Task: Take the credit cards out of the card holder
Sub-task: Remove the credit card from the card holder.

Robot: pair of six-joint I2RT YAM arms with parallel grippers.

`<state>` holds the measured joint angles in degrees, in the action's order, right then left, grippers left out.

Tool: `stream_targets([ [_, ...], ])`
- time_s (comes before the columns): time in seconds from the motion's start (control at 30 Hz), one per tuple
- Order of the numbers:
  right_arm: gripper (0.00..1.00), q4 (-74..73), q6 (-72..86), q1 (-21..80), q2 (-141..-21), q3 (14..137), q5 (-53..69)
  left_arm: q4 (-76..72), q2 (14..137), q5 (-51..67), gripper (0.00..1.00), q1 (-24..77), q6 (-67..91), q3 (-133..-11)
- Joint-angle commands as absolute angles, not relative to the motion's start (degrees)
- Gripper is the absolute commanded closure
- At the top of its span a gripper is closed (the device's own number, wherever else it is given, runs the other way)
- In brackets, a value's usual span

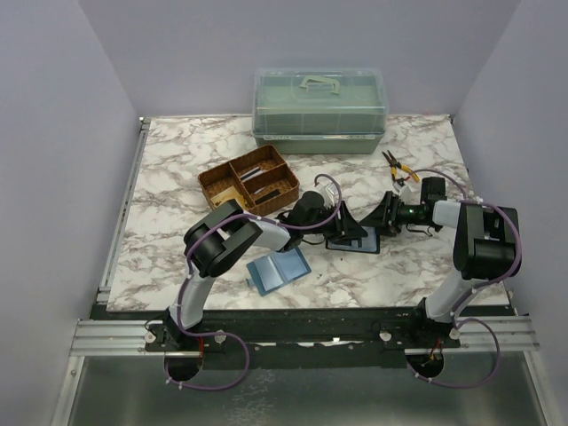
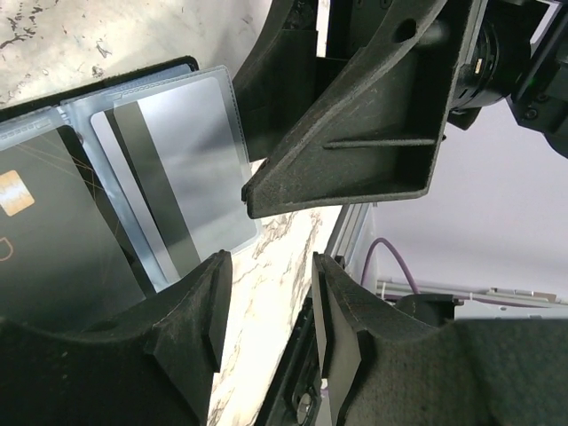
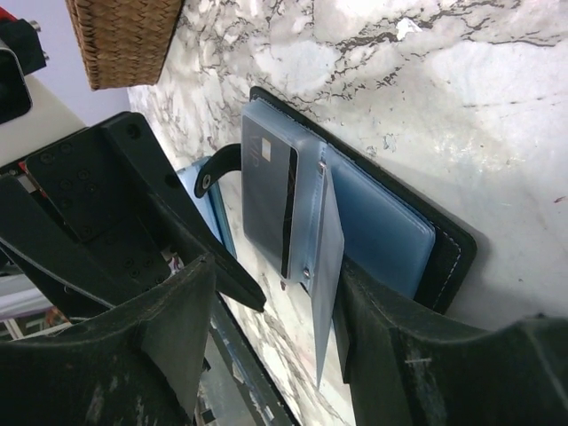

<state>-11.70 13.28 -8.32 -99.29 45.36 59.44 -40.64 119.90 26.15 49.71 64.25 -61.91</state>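
Observation:
The card holder lies open on the marble table between my two grippers: black outside, blue inside, snap tab at its far end. Its clear sleeves hold a dark card with a chip and a silver striped card. One sleeve leaf stands on edge against the inner pad of my right gripper, whose jaws are open around the sleeves. My left gripper is open just off the holder's edge, with only marble between its fingers. The right gripper's finger reaches in above it.
A light-blue flat folder lies near the left arm. A brown woven divided tray sits behind it. A green lidded box stands at the back edge, and yellow-handled pliers lie at the right rear.

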Motion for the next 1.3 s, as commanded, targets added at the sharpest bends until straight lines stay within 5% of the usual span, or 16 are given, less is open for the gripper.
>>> stream_targets([
  [0.0, 0.44, -13.4, 11.9, -8.6, -100.3, 46.5, 58.6, -41.1, 117.1, 24.0, 0.53, 49.4, 62.7, -60.9],
  [0.3, 0.82, -14.5, 10.1, -8.5, -101.8, 47.1, 58.0, -41.2, 108.7, 14.2, 0.48, 49.3, 60.0, -53.6],
  [0.47, 0.99, -15.3, 8.6, -8.6, -102.3, 47.5, 58.3, -50.5, 108.0, 14.5, 0.33, 48.0, 64.7, -49.4],
  [0.57, 1.0, -15.9, 7.5, -8.6, -101.8, 47.8, 58.8, -54.8, 109.5, 16.9, 0.27, 47.2, 68.2, -48.6],
  [1.27, 1.0, -16.6, 0.9, -10.3, -93.0, 47.7, 86.0, -69.0, 109.6, 15.4, 0.28, 49.2, 71.1, -44.1],
])
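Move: The clear page with the striped card stands half raised from the open card holder, about 3 cm to the right hand's left, 2 cm back and 2 cm below. From the same hand, the VIP card lies some 9 cm left, 3 cm back and 4 cm down; the pliers about 14 cm ahead and 6 cm right, 4 cm lower. From the left hand, the clear page is roughly 3 cm right, 1 cm back and 5 cm below. Sinking about a centimetre, the right hand closes its wide-spread fingers fully and pinches the outer edge of the clear page, then after a short hold lifts it some 5 cm with the fingertips tipping up. Meanwhile the left hand backs off to its left by about 5 cm and rises about 6 cm, spreading its fingers wider and tilting their tips up. ##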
